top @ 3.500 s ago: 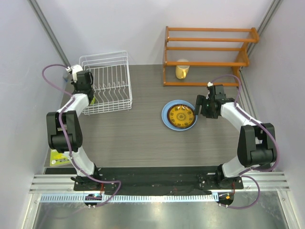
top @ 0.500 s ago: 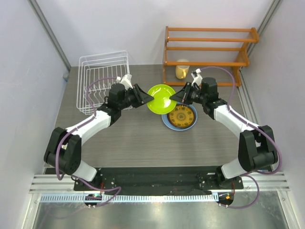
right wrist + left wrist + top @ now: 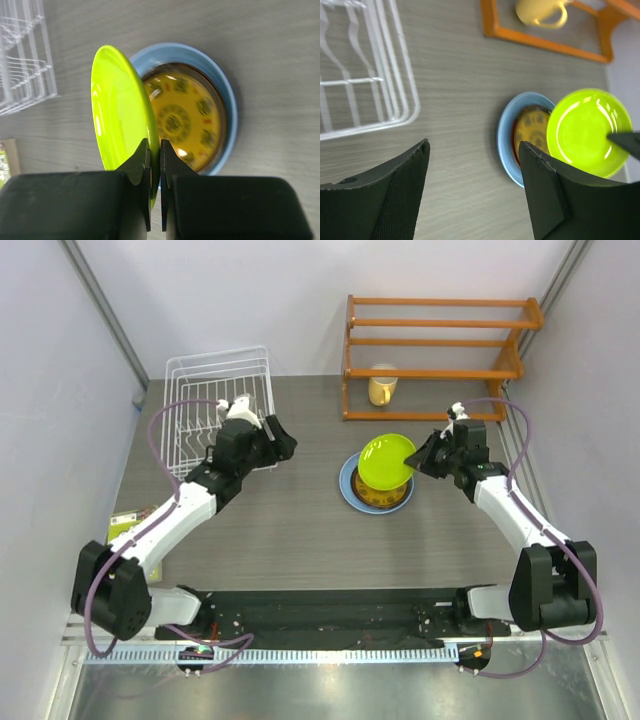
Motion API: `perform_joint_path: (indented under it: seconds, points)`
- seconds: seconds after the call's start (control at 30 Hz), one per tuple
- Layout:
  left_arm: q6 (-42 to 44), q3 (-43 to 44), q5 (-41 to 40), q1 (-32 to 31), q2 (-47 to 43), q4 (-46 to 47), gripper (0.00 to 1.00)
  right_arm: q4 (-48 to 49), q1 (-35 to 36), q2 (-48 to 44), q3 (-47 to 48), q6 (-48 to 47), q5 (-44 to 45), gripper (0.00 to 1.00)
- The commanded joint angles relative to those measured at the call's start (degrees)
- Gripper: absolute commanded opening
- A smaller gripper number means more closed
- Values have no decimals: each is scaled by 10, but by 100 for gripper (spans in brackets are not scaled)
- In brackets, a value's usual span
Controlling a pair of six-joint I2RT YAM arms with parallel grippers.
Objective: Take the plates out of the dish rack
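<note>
My right gripper (image 3: pixel 154 145) is shut on the rim of the lime green plate (image 3: pixel 117 115) and holds it tilted on edge over the stack. That stack is a light blue plate (image 3: pixel 225 100) with a dark red plate (image 3: pixel 223 131) and an amber-yellow plate (image 3: pixel 185 120) lying in it. From above, the green plate (image 3: pixel 385 462) covers most of the stack, and the right gripper (image 3: pixel 415 462) is at its right edge. My left gripper (image 3: pixel 473 147) is open and holds nothing, near the front right corner of the white wire dish rack (image 3: pixel 220 410). No plates show in the rack.
The orange wooden shelf (image 3: pixel 440 350) stands at the back right with a yellow mug (image 3: pixel 381 388) on its lowest level. A green card (image 3: pixel 122 525) lies at the table's left edge. The wall is close behind the rack.
Half a second ago both grippers held the green plate at mid-table. The left has since let go, opened and drawn back toward the rack. The right has carried the plate over the stack.
</note>
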Motion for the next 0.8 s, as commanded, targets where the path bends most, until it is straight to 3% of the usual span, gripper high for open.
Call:
perform_joint_path:
  seconds: [0.0,0.17,0.4,0.5,0.53,0.6,0.7,0.77]
  points:
    - [84,-8,-131,0,-66,-40,73,-29,-6,6,-16,-15,20,1]
    - [132,-20,-232,0,-106,-67,73,-16,-8,42,-20,-15,8,2]
    - [156,-42,-268,0,-148,-69,73,37,-9,85,-29,-16,-15,6]
    - [158,-41,-267,0,-152,-71,73,54,-9,111,-23,-14,-34,13]
    - [157,-41,-266,0,-152,-72,73,57,-9,119,-21,-13,-45,23]
    - [157,-40,-267,0,-153,-73,73,65,-9,135,-17,-14,-52,31]
    - [160,-40,-266,0,-152,-76,74,64,-9,149,-8,-17,-61,60]
    - [161,-40,-270,0,-154,-76,74,62,-9,151,-3,-21,-65,68]
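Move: From the right hand, which still holds the green plate by its right rim, the yellow plate on top of the stack lies about 9 cm left, 4 cm back and 11 cm below. The mug stands roughly 24 cm ahead and 6 cm left of that hand, 8 cm lower. For the empty left hand, the yellow plate is some 29 cm right, 6 cm back and 15 cm down; the dish rack is about 24 cm left, 14 cm ahead and 12 cm lower. Lower the right gripper about 10 cm, easing slightly back at first and tipping the fingers down some 15 degrees, to lay the green plate on the yellow one; open the fingers over the last part of the descent. Meanwhile swing the open, empty left gripper about 10 cm left towards the dish rack, rising a little, rolling its left side up and turning counter-clockwise. ##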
